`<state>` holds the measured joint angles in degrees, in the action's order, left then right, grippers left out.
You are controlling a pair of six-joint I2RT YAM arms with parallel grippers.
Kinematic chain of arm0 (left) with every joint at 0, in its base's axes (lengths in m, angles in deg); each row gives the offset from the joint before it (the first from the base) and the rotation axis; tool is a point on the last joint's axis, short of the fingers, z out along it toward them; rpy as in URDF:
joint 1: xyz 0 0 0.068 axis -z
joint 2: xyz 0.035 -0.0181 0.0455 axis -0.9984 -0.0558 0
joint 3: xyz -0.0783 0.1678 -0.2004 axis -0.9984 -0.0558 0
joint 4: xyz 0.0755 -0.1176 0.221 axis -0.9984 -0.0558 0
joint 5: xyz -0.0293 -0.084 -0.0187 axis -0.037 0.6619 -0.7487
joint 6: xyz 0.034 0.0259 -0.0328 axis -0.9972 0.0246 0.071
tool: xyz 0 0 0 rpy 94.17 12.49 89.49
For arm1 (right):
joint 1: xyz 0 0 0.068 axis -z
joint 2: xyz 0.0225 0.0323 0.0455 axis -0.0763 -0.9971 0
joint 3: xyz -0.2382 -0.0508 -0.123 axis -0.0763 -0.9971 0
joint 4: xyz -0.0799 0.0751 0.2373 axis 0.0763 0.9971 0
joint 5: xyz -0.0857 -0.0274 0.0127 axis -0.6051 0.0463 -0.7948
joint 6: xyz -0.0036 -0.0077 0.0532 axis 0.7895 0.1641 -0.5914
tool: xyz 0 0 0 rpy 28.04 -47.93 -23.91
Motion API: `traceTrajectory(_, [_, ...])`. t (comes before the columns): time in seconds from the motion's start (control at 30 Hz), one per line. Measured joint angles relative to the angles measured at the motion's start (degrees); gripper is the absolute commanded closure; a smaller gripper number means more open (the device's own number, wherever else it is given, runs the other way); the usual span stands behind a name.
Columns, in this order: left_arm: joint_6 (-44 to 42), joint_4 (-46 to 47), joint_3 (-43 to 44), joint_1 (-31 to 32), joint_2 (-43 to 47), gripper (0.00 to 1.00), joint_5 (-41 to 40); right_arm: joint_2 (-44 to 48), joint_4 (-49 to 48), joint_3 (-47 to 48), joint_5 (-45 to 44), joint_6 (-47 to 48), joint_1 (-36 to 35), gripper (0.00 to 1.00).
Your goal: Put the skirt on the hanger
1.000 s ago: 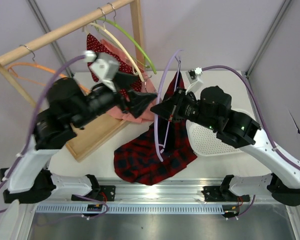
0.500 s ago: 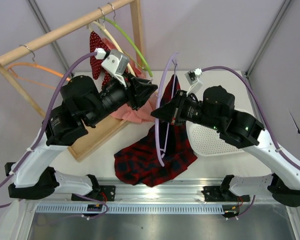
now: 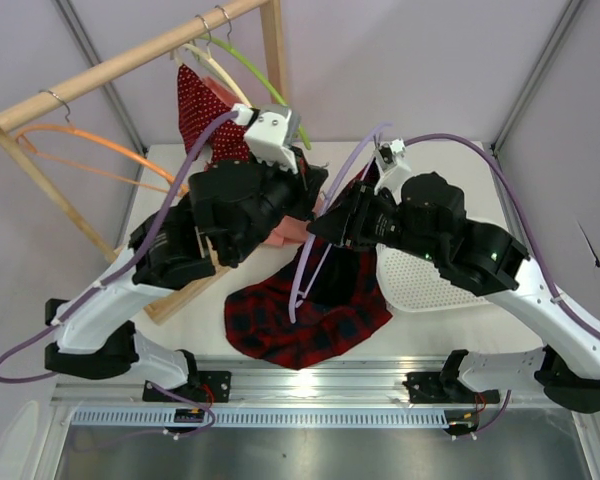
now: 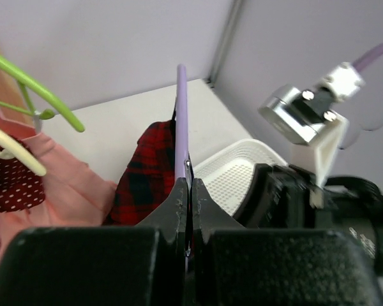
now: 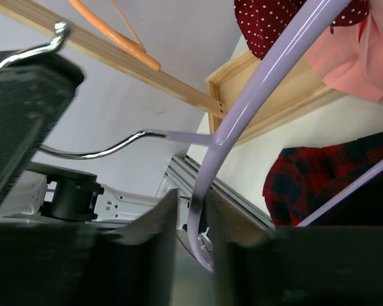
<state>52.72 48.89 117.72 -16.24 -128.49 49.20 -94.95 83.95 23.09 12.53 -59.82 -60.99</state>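
The lavender hanger (image 3: 298,280) hangs tilted above the table's middle, between my two grippers. My left gripper (image 4: 189,185) is shut on the hanger's metal hook; from above it (image 3: 310,198) sits just left of the right one. My right gripper (image 5: 191,197) is open, and the hanger's arm (image 5: 207,166) passes between its fingers with a gap on the left side. The metal hook (image 5: 102,150) points away to the left. The red and dark plaid skirt (image 3: 300,320) lies bunched on the table under the hanger, partly draped up along it (image 4: 143,172).
A wooden rack (image 3: 130,60) stands at the back left with an orange hanger (image 3: 90,135), a green hanger (image 3: 250,75), a red dotted garment (image 3: 205,120) and a pink garment (image 3: 285,232). A white perforated basket (image 3: 420,280) sits under the right arm.
My left arm swung right to the hanger and its jaws closed on the hook. The right jaws have loosened around the hanger, which now leans further right.
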Motion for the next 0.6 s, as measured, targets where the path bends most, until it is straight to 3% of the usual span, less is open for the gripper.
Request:
traceTrajectory(0.2, [1.36,-5.07,3.74,0.79,-5.05,1.00,-8.04,-0.09,3.34,0.90,-5.81,0.92,-4.44,0.36])
traceTrajectory(0.6, [2.97,-8.66,13.86,0.83,-10.60,1.00,-17.09,-5.90,13.53,6.95,-30.03,4.57,-22.21,0.29])
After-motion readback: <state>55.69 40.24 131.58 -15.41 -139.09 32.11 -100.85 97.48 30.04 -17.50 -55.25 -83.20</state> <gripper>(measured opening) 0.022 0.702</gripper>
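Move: My left hand pinches the purple hanger by its hook shank. From it the hanger's near end lies about 12 cm back, 5 cm left and 18 cm below. From my right hand, at the hanger's near arm, that end is roughly 9 cm back, 4 cm left and 9 cm lower. The hanger's far end, carrying the skirt's corner, is about 11 cm ahead, 8 cm right and 4 cm higher. The skirt's open waist hangs some 20 cm below, about 2 cm ahead and level sideways. I spread the already parting fingers of my right hand wide, come free of the hanger's near arm, and draw back about 4 cm, then sink some 3 cm towards its near end, the wrist rolling about 20 degrees, fingertips dipping. My left hand keeps its pinch on the hook shank, easing forward 3 cm with a brief dip and recovery, and turns about 15 degrees counter-clockwise. ##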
